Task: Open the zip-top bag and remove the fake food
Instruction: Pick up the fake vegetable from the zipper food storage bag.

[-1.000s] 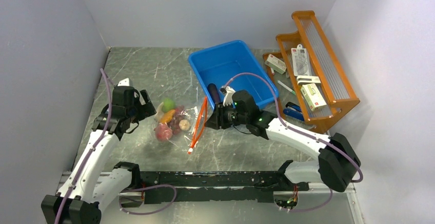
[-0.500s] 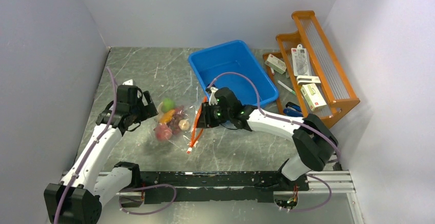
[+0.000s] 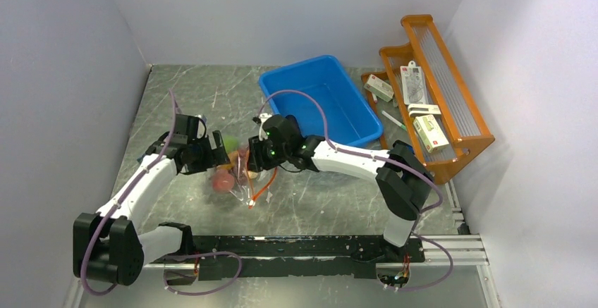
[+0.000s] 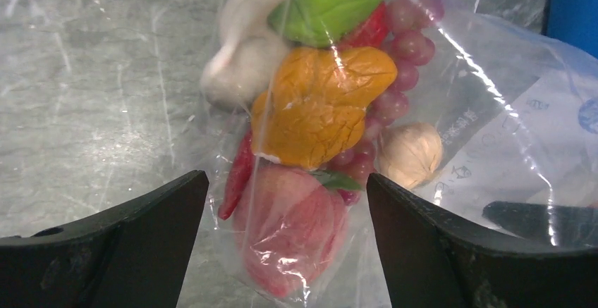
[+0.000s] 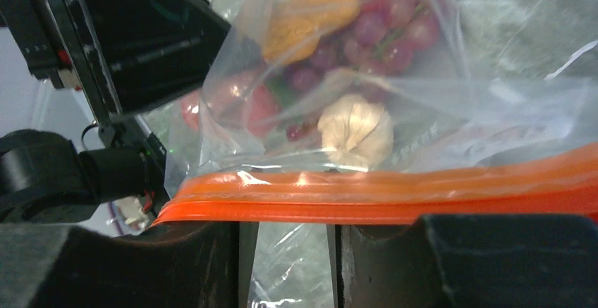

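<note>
The zip-top bag [image 3: 240, 174] lies on the table between my two grippers, its red-orange zip strip [image 3: 262, 185] on the right side. The fake food shows through the plastic: a green ball [image 4: 331, 5], an orange piece [image 4: 317, 103], a pink-red peach [image 4: 289, 230], dark red grapes [image 4: 409, 33] and a beige bulb [image 5: 356, 128]. My left gripper [image 4: 285, 181] stands wide open, its fingers on either side of the bag's closed end around the peach. My right gripper [image 5: 289, 227] is at the mouth. The zip strip [image 5: 395, 195] lies across its fingertips, and clear plastic shows in the narrow gap between them.
A blue bin [image 3: 321, 100] stands just behind the right arm. A wooden rack [image 3: 437, 82] with small boxes fills the back right, and a blue tool [image 3: 403, 153] lies at its foot. Grey walls close in the left, back and right.
My right arm has swung left from beside the bin to the bag's mouth, pushing the zip strip leftward. My left gripper has moved right up to the bag's closed end.
</note>
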You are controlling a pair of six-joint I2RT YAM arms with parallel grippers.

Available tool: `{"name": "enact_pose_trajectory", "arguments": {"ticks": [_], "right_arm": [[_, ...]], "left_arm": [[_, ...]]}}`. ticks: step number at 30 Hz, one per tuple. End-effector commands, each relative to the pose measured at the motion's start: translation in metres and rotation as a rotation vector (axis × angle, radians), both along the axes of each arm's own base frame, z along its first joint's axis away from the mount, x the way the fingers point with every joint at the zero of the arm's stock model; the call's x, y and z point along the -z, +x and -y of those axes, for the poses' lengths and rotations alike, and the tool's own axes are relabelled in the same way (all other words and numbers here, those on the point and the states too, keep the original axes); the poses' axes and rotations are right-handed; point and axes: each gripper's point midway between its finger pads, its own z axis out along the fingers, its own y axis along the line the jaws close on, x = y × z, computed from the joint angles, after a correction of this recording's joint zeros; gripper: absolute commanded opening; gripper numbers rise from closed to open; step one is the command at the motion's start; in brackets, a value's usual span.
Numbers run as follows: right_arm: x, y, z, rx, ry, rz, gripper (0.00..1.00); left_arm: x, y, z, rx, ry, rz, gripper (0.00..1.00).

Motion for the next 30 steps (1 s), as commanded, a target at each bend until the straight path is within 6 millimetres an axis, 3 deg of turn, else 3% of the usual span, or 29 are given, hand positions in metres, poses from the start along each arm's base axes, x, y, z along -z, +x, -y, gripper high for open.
{"name": "enact_pose_trajectory", "arguments": {"ticks": [1,4,10,17,22,23,24,25,28,30], "right_arm": [[0.019,0.017,0.002,0.029,-0.095,0.071,0.38],[0.048,0.017,0.005,-0.005,-0.247,0.001,0.39],[0.064,0.02,0.005,-0.017,-0.334,-0.002,0.42],[0.076,0.018,0.029,0.0,-0.45,0.023,0.45],[0.064,0.021,0.034,0.008,-0.43,0.1,0.5],[0.061,0.019,0.03,-0.01,-0.396,0.104,0.55],[0.058,0.019,0.024,-0.02,-0.355,0.092,0.74],[0.058,0.017,0.02,-0.038,-0.314,0.062,0.83],[0.057,0.012,0.009,-0.095,-0.183,-0.064,0.87],[0.049,0.018,0.008,-0.073,-0.154,-0.021,0.91]], "left_arm": [[-0.003,0.004,0.014,0.069,-0.063,0.013,0.94],[0.001,0.003,0.013,0.066,-0.06,-0.001,0.86],[0.005,0.002,0.012,0.058,-0.051,-0.016,0.66],[0.005,0.002,0.011,0.054,-0.048,-0.014,0.51],[0.002,0.003,0.011,0.056,-0.05,-0.005,0.49],[0.002,0.003,0.011,0.054,-0.049,-0.003,0.49],[0.001,0.003,0.011,0.054,-0.049,-0.002,0.5],[0.0,0.003,0.011,0.057,-0.051,0.004,0.5],[-0.002,0.003,0.011,0.057,-0.051,0.012,0.5],[-0.002,0.003,0.011,0.054,-0.05,0.011,0.5]]}}
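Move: The garlic lies about 9 cm below the right hand, roughly 2 cm to its left and 1 cm ahead. Grapes lie some 6 cm ahead and 3 cm left, the orange pepper 6 cm ahead and 8 cm left, both equally low. From the left hand, the peach is about 3 cm back, 1 cm right and 5 cm below; the garlic is some 9 cm right, 2 cm back and 6 cm below. Right hand sinks about 7 cm into the bag towards the garlic and spreads its fingers; left fingers half close. ##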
